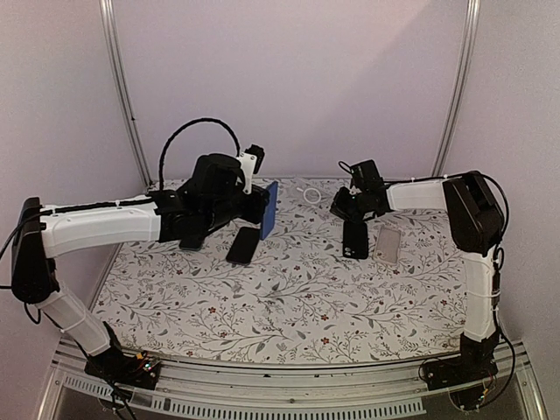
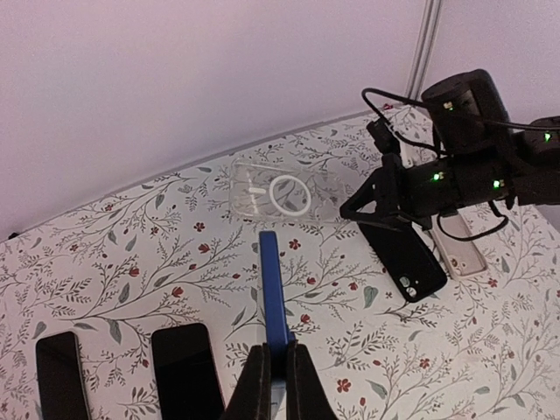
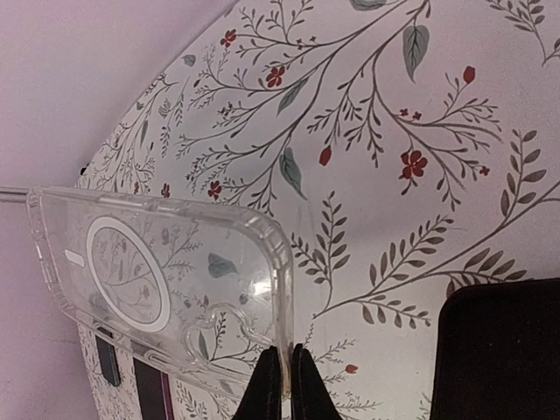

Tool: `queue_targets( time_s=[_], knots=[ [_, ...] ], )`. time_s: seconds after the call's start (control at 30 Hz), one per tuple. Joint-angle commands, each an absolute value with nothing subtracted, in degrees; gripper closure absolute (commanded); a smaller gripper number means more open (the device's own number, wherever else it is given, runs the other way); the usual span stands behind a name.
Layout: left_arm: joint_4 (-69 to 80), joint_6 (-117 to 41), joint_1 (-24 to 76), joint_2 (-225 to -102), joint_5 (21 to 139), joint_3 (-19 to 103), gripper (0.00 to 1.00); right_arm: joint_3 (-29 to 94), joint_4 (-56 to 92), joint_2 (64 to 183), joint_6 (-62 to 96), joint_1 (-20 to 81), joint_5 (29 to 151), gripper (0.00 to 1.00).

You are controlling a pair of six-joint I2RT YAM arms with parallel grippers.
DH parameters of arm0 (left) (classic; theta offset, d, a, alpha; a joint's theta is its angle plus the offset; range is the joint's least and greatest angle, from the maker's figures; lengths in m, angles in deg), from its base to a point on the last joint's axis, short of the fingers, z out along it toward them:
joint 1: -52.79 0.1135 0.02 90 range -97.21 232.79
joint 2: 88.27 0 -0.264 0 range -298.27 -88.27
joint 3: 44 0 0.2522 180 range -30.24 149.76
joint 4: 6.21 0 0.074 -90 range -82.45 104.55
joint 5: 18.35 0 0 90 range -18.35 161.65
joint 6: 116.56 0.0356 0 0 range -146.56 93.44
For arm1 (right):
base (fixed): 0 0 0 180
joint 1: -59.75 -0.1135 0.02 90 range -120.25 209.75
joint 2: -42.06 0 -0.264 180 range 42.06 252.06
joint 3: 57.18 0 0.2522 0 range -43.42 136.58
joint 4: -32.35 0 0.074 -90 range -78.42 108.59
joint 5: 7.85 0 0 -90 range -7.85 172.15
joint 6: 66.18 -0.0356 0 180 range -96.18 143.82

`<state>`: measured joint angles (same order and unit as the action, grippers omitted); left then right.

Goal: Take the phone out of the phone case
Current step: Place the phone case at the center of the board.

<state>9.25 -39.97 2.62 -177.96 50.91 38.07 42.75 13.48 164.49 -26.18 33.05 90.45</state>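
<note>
My left gripper (image 2: 278,378) is shut on the near end of a blue phone (image 2: 271,289), held on edge above the table. From above, the blue phone (image 1: 269,210) stands upright at the left gripper (image 1: 261,213). A clear, empty phone case (image 3: 157,280) with a white ring has its rim pinched in my shut right gripper (image 3: 282,376). In the top view the clear case (image 1: 308,192) lies at the back of the table, left of the right gripper (image 1: 335,208). Phone and case are apart.
A black phone (image 1: 243,245) lies below the blue one. A black phone with its camera side up (image 1: 355,238) and a pale case (image 1: 388,243) lie under the right arm. Two dark phones (image 2: 186,367) (image 2: 61,376) lie near the left gripper. The table has a floral cloth (image 1: 289,297).
</note>
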Motion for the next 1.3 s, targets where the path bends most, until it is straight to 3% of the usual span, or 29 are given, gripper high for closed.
queue_targets(
  time_s=[0.0, 0.37, 0.47, 0.77, 1.2, 1.27],
  knots=[
    [7.1, -37.9, 3.3, -178.4, 54.2, 38.0, 1.0, 47.3, 9.9, 168.1, -22.9, 33.7, 89.7, 0.99],
    [6.7, -36.5, 3.2, -180.6, 57.1, 39.1, 1.0, 44.4, 9.7, 169.5, -23.1, 33.0, 93.2, 1.0],
    [6.5, -36.6, 3.2, -180.9, 57.3, 39.2, 1.0, 41.2, 10.8, 168.5, -23.9, 32.8, 92.9, 0.96],
    [6.6, -35.6, 3.1, -181.9, 58.2, 39.5, 1.0, 35.7, 13.6, 165.1, -25.7, 32.9, 92.5, 0.69],
    [6.9, -32.8, 1.8, -183.9, 55.7, 39.2, 1.0, 32.6, 15.1, 154.8, -22.9, 32.9, 93.4, 0.42],
    [7.2, -32.3, 1.3, -184.8, 54.3, 39.7, 1.0, 32.5, 15.0, 152.8, -22.2, 32.9, 93.1, 0.3]
  ],
)
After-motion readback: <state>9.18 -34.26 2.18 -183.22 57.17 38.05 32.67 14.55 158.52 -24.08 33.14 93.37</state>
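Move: At the board's centre, the spot for the clear phone case held in the right hand lies about 7 cm to that hand's left, roughly level with it and 7 cm below. The black phone's middle is some 7 cm nearer the base and 6 cm right of the hand, the pale case 8 cm back and 15 cm right, both likewise below. From the left hand the spot is around 15 cm ahead, 13 cm right and 24 cm down. Lowering the clear case to the board, the right hand sinks about 6 cm, edging forward and then back slightly. Its fingers open from the case's right end to a bit over half wide as the hand eases back another 2 cm, then climbs some 5 cm clear. The left hand, still pinching the blue phone, drifts down nearly 5 cm and a little right. ##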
